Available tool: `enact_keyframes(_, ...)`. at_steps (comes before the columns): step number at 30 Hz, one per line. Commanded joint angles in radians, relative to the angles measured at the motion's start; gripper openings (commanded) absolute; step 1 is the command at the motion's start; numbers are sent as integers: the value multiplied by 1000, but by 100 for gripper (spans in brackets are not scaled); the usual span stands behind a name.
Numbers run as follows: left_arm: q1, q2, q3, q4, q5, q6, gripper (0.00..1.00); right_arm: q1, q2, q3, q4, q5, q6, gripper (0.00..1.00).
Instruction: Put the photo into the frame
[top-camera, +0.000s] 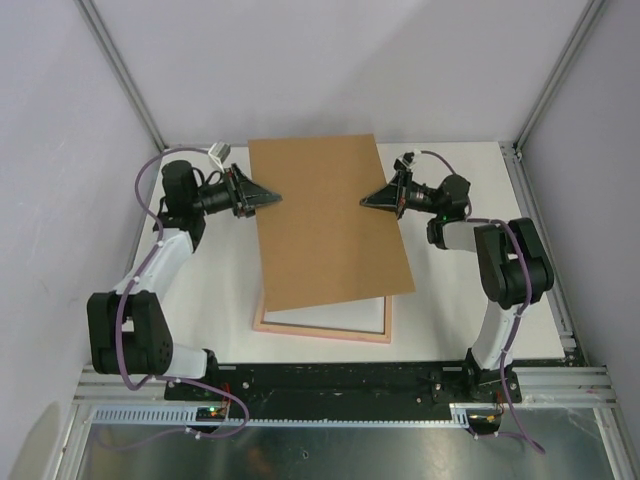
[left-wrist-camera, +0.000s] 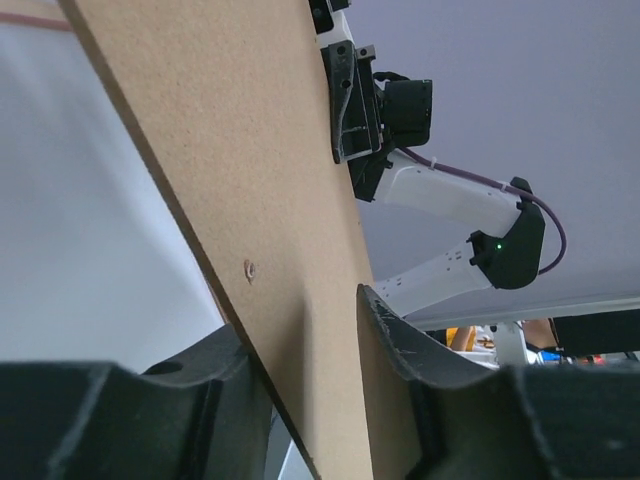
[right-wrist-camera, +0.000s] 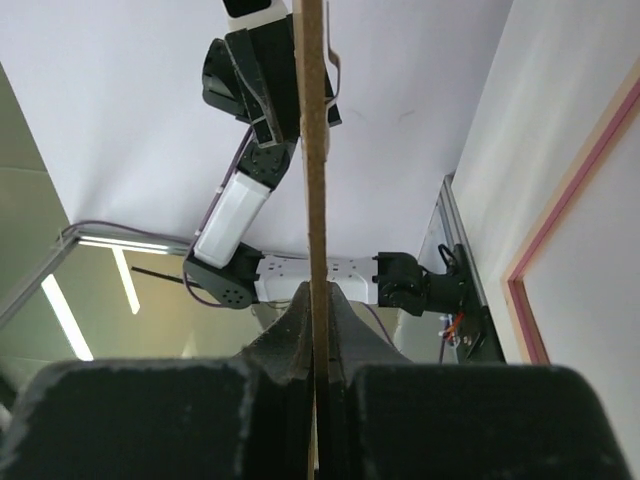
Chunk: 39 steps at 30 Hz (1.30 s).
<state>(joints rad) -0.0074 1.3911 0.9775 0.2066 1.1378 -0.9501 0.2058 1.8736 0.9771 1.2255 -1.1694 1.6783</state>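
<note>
The photo, a plain brown board (top-camera: 325, 220), hangs tilted over the table, its near edge low over the frame (top-camera: 320, 332). The frame is pale pink, lies flat near the arm bases and shows white inside. My right gripper (top-camera: 368, 200) is shut on the board's right edge; in the right wrist view both fingers (right-wrist-camera: 340, 330) press the thin board (right-wrist-camera: 313, 150). My left gripper (top-camera: 272, 198) is at the board's left edge. Its jaws (left-wrist-camera: 300, 330) straddle the slanted board (left-wrist-camera: 250, 150) and stand much wider than the board is thick. The photo is visible in every view.
The white table top (top-camera: 220, 290) lies under the frame, whose pink rail (right-wrist-camera: 570, 190) also shows in the right wrist view. Purple-grey walls close in the back and sides. A black rail (top-camera: 340, 380) carries both arm bases at the near edge.
</note>
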Motion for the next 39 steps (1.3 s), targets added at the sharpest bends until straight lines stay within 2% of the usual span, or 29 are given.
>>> enact_keyframes(1,4,-32,-23,55,27,-20,36,6,24,0,295,-15,97,0)
enact_keyframes(6,4,-27,-23,13,7,13,20,7,19,1,279,-30,70,0)
enact_keyframes(8,4,-26,-9,-35,-9,42,7,9,12,0,251,-38,40,0)
enact_keyframes(9,4,-27,-5,-54,-17,52,4,8,8,0,216,-42,11,0)
enact_keyframes(10,4,-33,-2,-68,-24,57,2,7,-1,0,183,-45,-17,2)
enact_keyframes(11,4,-37,1,-79,-38,59,1,6,-11,1,115,-46,-72,8)
enact_keyframes(13,4,-51,5,-100,-66,59,0,-1,-50,2,-131,-30,-259,29)
enact_keyframes(15,4,-74,5,-117,-106,54,0,-10,-113,34,-571,39,-590,46)
enact_keyframes(16,4,-87,6,-124,-126,52,0,-12,-147,90,-882,138,-814,54)
enact_keyframes(18,4,-115,5,-140,-182,48,0,4,-188,180,-1273,362,-1089,64)
enact_keyframes(21,4,-162,5,-161,-259,48,0,-4,-241,222,-1483,577,-1186,73)
enact_keyframes(25,-2,-225,1,-189,-370,42,0,-9,-347,239,-1608,856,-1208,78)
enact_keyframes(27,-16,-260,3,-221,-448,38,0,26,-411,269,-1669,1004,-1221,80)
enact_keyframes(29,-42,-297,9,-261,-547,29,0,104,-467,316,-1729,1161,-1236,81)
enact_keyframes(33,-144,-346,37,-334,-797,-5,0,351,-539,414,-1830,1481,-1266,82)
enact_keyframes(39,-342,-336,103,-450,-1123,-115,0,850,-524,529,-1893,1910,-1344,83)
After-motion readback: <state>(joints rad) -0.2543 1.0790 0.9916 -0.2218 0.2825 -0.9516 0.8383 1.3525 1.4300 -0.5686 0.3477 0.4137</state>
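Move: Just right of the left hand lies the brown backing board, roughly level in the air. Its left edge is already between the open fingers, and its middle is about 10 cm to the right and 4 cm back. The empty frame lies on the table some 25 cm lower, its middle around 9 cm right and 4 cm back. From the right hand, still pinching the opposite edge, the board's middle is about 7 cm left and 4 cm back. Closing on the board's left edge, the left hand sinks about 2 cm and pinches it. Only then does the right hand open wide, dip forward and down some 5 cm, back out to its right, then swing left, back and up over the board, rolling to point down. Meanwhile the left hand rises 3 cm and turns about 30 degrees counter-clockwise, keeping its pinch. ##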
